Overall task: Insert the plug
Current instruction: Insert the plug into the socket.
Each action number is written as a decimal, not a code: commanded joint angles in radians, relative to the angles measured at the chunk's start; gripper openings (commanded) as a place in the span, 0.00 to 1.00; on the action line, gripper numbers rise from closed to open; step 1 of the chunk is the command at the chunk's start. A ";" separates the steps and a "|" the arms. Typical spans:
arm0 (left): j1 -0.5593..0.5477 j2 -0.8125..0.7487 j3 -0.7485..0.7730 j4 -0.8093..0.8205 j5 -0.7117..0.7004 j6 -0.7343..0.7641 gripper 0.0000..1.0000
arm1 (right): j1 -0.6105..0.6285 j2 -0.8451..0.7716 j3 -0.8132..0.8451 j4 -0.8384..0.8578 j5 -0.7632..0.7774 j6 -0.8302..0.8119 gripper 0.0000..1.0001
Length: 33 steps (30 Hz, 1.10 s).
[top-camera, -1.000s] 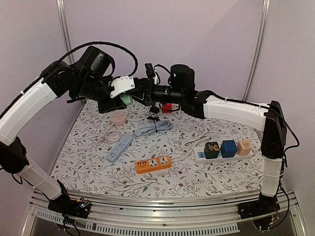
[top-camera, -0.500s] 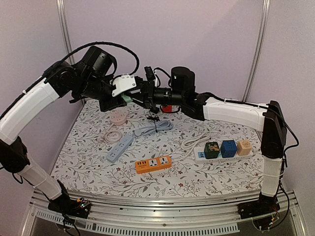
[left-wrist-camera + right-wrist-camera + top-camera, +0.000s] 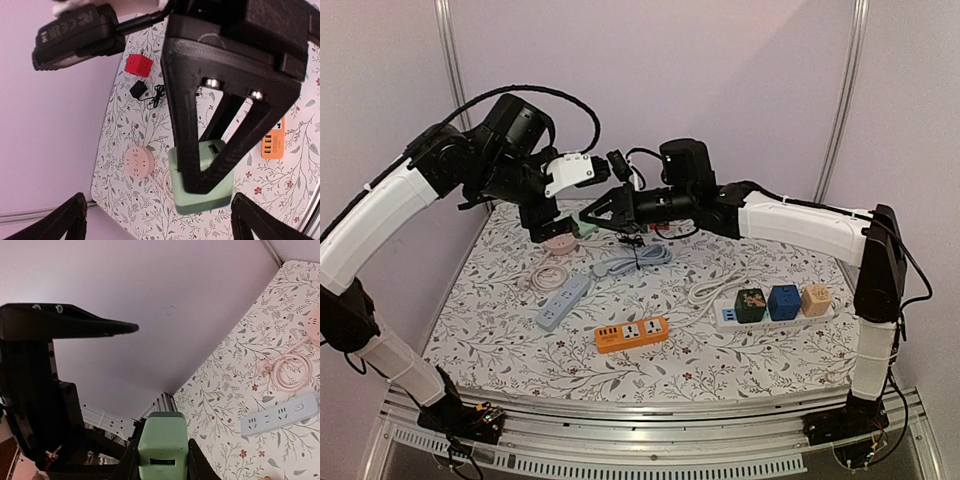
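Observation:
The plug is a pale green cube [image 3: 583, 227] held in the air above the back left of the table. My right gripper [image 3: 162, 461] is shut on it, a black finger pressed against each side. In the left wrist view those right fingers [image 3: 186, 125] cross over the green plug [image 3: 212, 201]. My left gripper [image 3: 159, 225] stands open around it, its fingertips [image 3: 62, 222] wide apart and clear of the cube. In the top view the left gripper [image 3: 560, 222] and right gripper [image 3: 592, 216] meet nose to nose.
A pink round socket [image 3: 559, 240] with a coiled cord lies below the grippers. A blue-grey strip [image 3: 563, 301], an orange strip [image 3: 631, 333] and a white strip carrying three cubes [image 3: 775, 303] lie nearer. A red cube [image 3: 138, 65] and a black adapter [image 3: 137, 89] sit at the back.
My left jaws have opened wide and let go of the green plug. My right jaws have closed onto it, and the right wrist has tipped down towards the table.

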 commanded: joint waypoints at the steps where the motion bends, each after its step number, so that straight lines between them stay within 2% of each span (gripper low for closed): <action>1: 0.094 -0.064 0.005 -0.083 0.153 -0.013 0.99 | -0.024 -0.112 0.051 -0.564 0.102 -0.484 0.00; 2: 0.135 -0.081 0.008 -0.107 0.208 -0.020 0.99 | -0.024 -0.122 0.059 -0.663 0.156 -0.649 0.00; 5: 0.261 -0.135 -0.027 -0.160 0.339 -0.035 1.00 | -0.022 -0.140 0.065 -0.888 0.269 -0.926 0.00; 9: 0.379 -0.226 -0.176 -0.153 0.375 -0.053 1.00 | 0.009 -0.120 0.055 -1.093 0.395 -1.269 0.00; 13: 0.510 -0.305 -0.376 -0.086 0.372 -0.105 0.99 | 0.040 -0.069 0.040 -1.198 0.428 -1.494 0.00; 17: 0.593 -0.342 -0.603 0.030 0.305 -0.152 1.00 | 0.048 -0.041 -0.003 -1.171 0.383 -1.639 0.00; 21: 0.619 -0.340 -0.733 0.105 0.275 -0.215 0.99 | 0.064 -0.004 0.020 -1.159 0.386 -1.726 0.00; 26: 0.634 -0.346 -0.811 0.186 0.285 -0.256 0.99 | 0.080 0.067 0.050 -1.161 0.394 -1.793 0.00; 33: 0.668 -0.330 -0.820 0.201 0.280 -0.269 0.99 | 0.080 0.135 0.080 -1.166 0.408 -1.809 0.00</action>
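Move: The orange strip's right-hand socket, where the green plug in the right fingers is headed, lies about 30 cm below the right hand, some 10 cm to its right and 4 cm back. From that socket, the grey-blue strip is about 19 cm left and 6 cm farther out; the blue cable coil is 3 cm left and 16 cm out. From the already open left hand, the socket lies roughly 13 cm right, 4 cm back and 30 cm below. The green plug, still gripped in the right fingers, is carried some 23 cm down, to the right and a little back, towards the orange strip's right-hand socket. The wrist swings from pointing left to pointing nearly straight down. The left hand, fingers staying open, draws away some 20 cm left, then down about as far. ##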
